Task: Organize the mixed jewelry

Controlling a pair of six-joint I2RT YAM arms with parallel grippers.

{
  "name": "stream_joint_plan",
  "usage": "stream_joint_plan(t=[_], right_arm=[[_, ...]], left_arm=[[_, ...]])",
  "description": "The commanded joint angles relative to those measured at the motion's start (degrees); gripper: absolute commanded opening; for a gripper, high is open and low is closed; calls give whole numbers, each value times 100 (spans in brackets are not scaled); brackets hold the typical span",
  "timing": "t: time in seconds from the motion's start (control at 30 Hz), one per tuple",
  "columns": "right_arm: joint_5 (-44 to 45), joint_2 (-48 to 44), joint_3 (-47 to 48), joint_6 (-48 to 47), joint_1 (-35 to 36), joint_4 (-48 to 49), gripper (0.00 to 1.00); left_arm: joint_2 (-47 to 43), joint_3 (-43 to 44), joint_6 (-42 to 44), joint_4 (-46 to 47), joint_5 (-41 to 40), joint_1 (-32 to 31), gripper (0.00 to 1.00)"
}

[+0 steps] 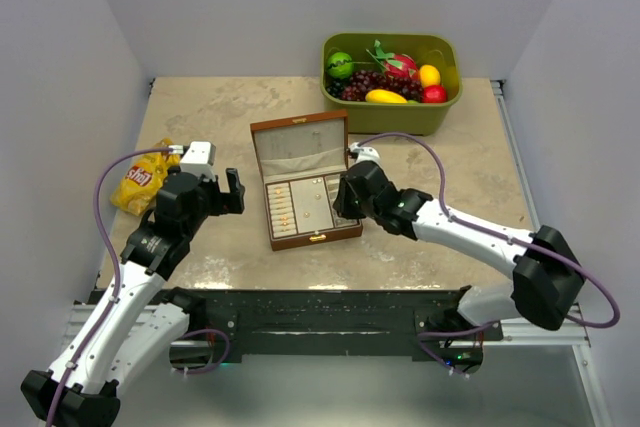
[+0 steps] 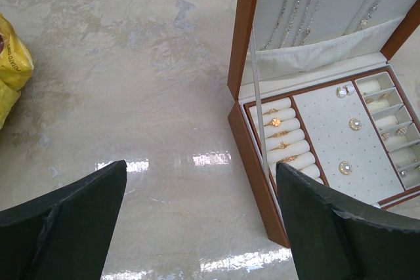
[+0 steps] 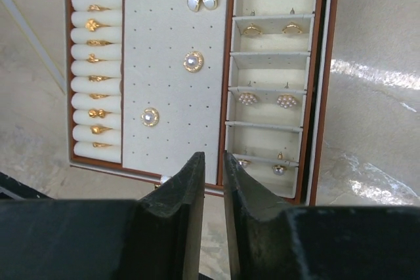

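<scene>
The jewelry lies in an open brown wooden box [image 1: 322, 237] with cream compartments: gold rings [image 3: 96, 63] in the left rolls, round pearl studs [image 3: 193, 61] on the middle pad, and small earrings [image 3: 268, 99] in the right cells. Thin chains [image 2: 295, 4] hang in the lid. My right gripper [image 3: 213, 159] hovers over the box's near edge, at the divider between pad and cells; its jaws stand a narrow gap apart with nothing between them. My left gripper [image 2: 200, 227] is wide open over bare table just left of the box [image 2: 252, 181].
A green bin [image 1: 390, 117] of plastic fruit stands at the back right. A yellow snack bag [image 1: 145, 177] lies at the left, also in the left wrist view [image 2: 10, 70]. White walls close in three sides.
</scene>
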Motion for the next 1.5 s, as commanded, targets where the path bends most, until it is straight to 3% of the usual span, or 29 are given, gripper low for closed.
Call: stream_joint_plan(t=[0.0,0.07,0.1,0.2,0.23,0.4,0.63,0.73,1.0,1.13,1.3,1.47], right_arm=[[562,-420,18,137,31,47,30],[966,-797,-226,609,31,-67,41],[1202,-972,-376,760,31,-42,56],[1441,-1833,-983,1008,31,309,69],[1459,-2158,-1089,1034,22,371,79],[1547,-2512,-1151,947,22,-85,99],[2153,-2161,-739,587,5,-340,99],[2321,-1749,-142,-1,-127,-349,99],[1039,-343,1774,-565,-1084,-385,99],[1012,307,2503,-846,-1155,-182,99],[1020,1564,3953,-1049,-1199,-639,99],[1196,2101,4394,-1180,-1217,-393,99]], left_arm=[[-50,23,68,207,-57,32,99],[-77,31,76,207,-57,32,100],[-86,31,94,199,21,32,100],[-200,31,199,216,249,32,100],[-217,14,226,225,268,32,99],[-244,-4,235,242,321,32,100],[-173,93,129,32,-83,32,100],[-349,58,59,31,-285,32,100],[-499,49,24,49,-462,32,99],[-464,58,50,75,-383,40,100],[-455,49,68,93,-321,40,99],[-516,49,59,93,-382,40,100]])
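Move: The box's open lid stands with its middle about 13 cm ahead of my right hand, 8 cm to its left and roughly 2 cm higher. The jewelry tray's middle is some 3 cm ahead, 6 cm left and 7 cm below this hand; the green fruit bin sits about 32 cm ahead and 10 cm right, about 2 cm lower. From my left hand the lid is some 11 cm ahead, 14 cm right and 6 cm below. I lift my nearly shut right hand away from the tray, swinging about 8 cm right while its fingers open wide. Then I reach some 19 cm forward and 10 cm higher, curving back left, to the top of the lid's right end, tips tilting up about 20 degrees and the hand turning clockwise. My left hand, still open, rises about 2 cm and eases left. ##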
